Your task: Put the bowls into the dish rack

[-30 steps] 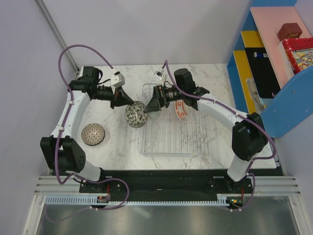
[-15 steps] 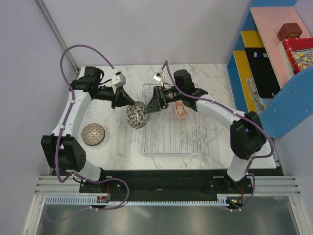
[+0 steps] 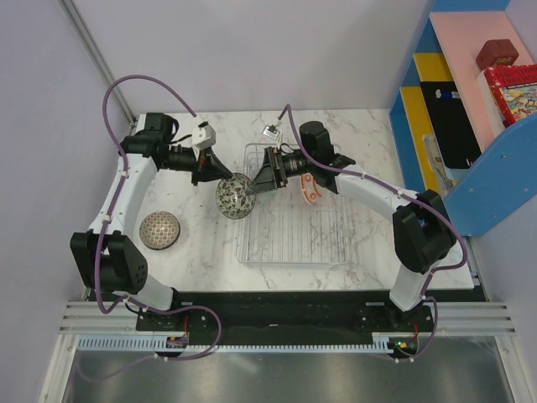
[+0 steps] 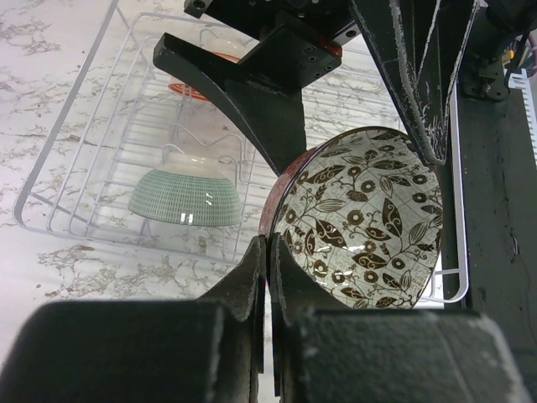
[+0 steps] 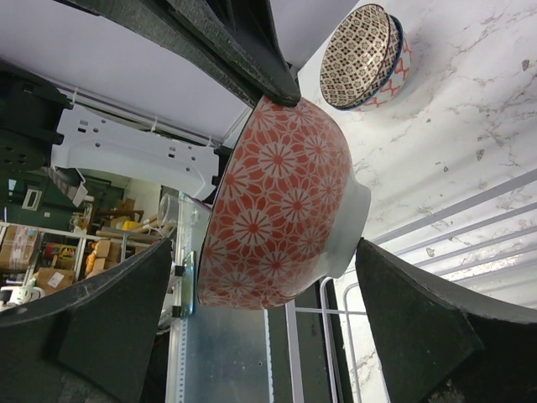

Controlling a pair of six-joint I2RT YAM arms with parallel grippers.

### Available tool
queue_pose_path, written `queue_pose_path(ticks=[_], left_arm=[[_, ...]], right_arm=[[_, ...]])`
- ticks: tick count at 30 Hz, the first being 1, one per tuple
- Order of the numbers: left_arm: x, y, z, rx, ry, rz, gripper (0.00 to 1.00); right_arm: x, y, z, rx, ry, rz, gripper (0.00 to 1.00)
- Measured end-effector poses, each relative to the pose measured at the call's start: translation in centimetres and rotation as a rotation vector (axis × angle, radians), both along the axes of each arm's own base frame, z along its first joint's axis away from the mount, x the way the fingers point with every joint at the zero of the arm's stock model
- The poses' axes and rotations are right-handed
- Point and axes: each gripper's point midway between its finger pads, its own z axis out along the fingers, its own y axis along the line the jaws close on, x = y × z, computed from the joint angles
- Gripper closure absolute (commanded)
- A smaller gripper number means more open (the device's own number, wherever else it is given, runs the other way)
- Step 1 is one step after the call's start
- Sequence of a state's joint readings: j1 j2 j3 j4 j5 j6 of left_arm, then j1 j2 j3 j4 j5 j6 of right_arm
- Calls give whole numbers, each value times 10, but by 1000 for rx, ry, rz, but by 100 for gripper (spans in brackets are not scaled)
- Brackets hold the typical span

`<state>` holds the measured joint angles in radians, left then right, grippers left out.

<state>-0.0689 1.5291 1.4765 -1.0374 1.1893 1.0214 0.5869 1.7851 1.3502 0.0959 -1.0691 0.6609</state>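
A bowl (image 3: 236,196) with a brown leaf inside (image 4: 361,222) and an orange-red flower outside (image 5: 277,206) hangs tilted on edge over the dish rack's (image 3: 294,239) left rim. My left gripper (image 3: 224,178) is shut on its rim (image 4: 268,245). My right gripper (image 3: 257,180) is open, with one finger on each side of that bowl (image 5: 264,252). In the dish rack (image 4: 126,143), a pale green bowl (image 4: 185,197) lies upside down. An orange-and-white bowl (image 3: 310,188) stands on edge among the tines.
Another patterned bowl (image 3: 159,229) sits on the marble table (image 3: 201,252) left of the rack; in the right wrist view it looks like two stacked bowls (image 5: 362,54). Blue shelving (image 3: 470,126) stands at the right edge.
Both grippers and the held bowl have barely moved. The grip on the bowl is unchanged.
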Motion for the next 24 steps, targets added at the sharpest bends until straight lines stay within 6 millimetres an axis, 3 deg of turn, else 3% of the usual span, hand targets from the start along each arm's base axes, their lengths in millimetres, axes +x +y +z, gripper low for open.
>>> queue_pose_path(ticks=[6, 12, 15, 18, 19, 21, 24], left_arm=[[-1, -2, 0, 0, -1, -6, 98], [-1, -2, 0, 0, -1, -6, 98], [-2, -3, 2, -10, 0, -10, 98], [-2, -4, 4, -18, -1, -13, 98], [-2, -4, 4, -18, 0, -13, 98], [-2, -4, 4, -19, 4, -13, 98], [-2, -4, 4, -22, 5, -14, 98]], right_arm=[[-1, 4, -5, 1, 21, 14, 2], [-6, 7, -8, -2, 32, 31, 20], [-8, 7, -9, -2, 37, 36, 36], [-7, 5, -13, -10, 51, 31, 66], [-8, 5, -14, -9, 51, 35, 84], [-9, 5, -14, -8, 56, 40, 100], [-10, 5, -14, -4, 56, 40, 100]])
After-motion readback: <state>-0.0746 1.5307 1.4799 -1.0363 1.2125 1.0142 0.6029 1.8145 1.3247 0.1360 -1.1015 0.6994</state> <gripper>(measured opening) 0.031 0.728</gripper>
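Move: The brown patterned bowl, pinched by its far rim in the left hand, has its middle about 5 cm back from that hand, 3 cm to its right and 2 cm lower; from the open right hand it is some 5 cm left, 2 cm back and 2 cm down. The green bowl in the rack lies about 3 cm right and 1 cm ahead of the right hand, 13 cm below; the orange bowl is 16 cm right and 1 cm ahead, similarly low. The brown bowl's right side is taken between the right hand's wide-open fingers, which ease about 1.5 cm down and 1 cm back around it, then partly close and clamp it from mouth side to foot side. The wrist barely turns. The left hand stays almost in place and keeps its shut pinch on the rim. ##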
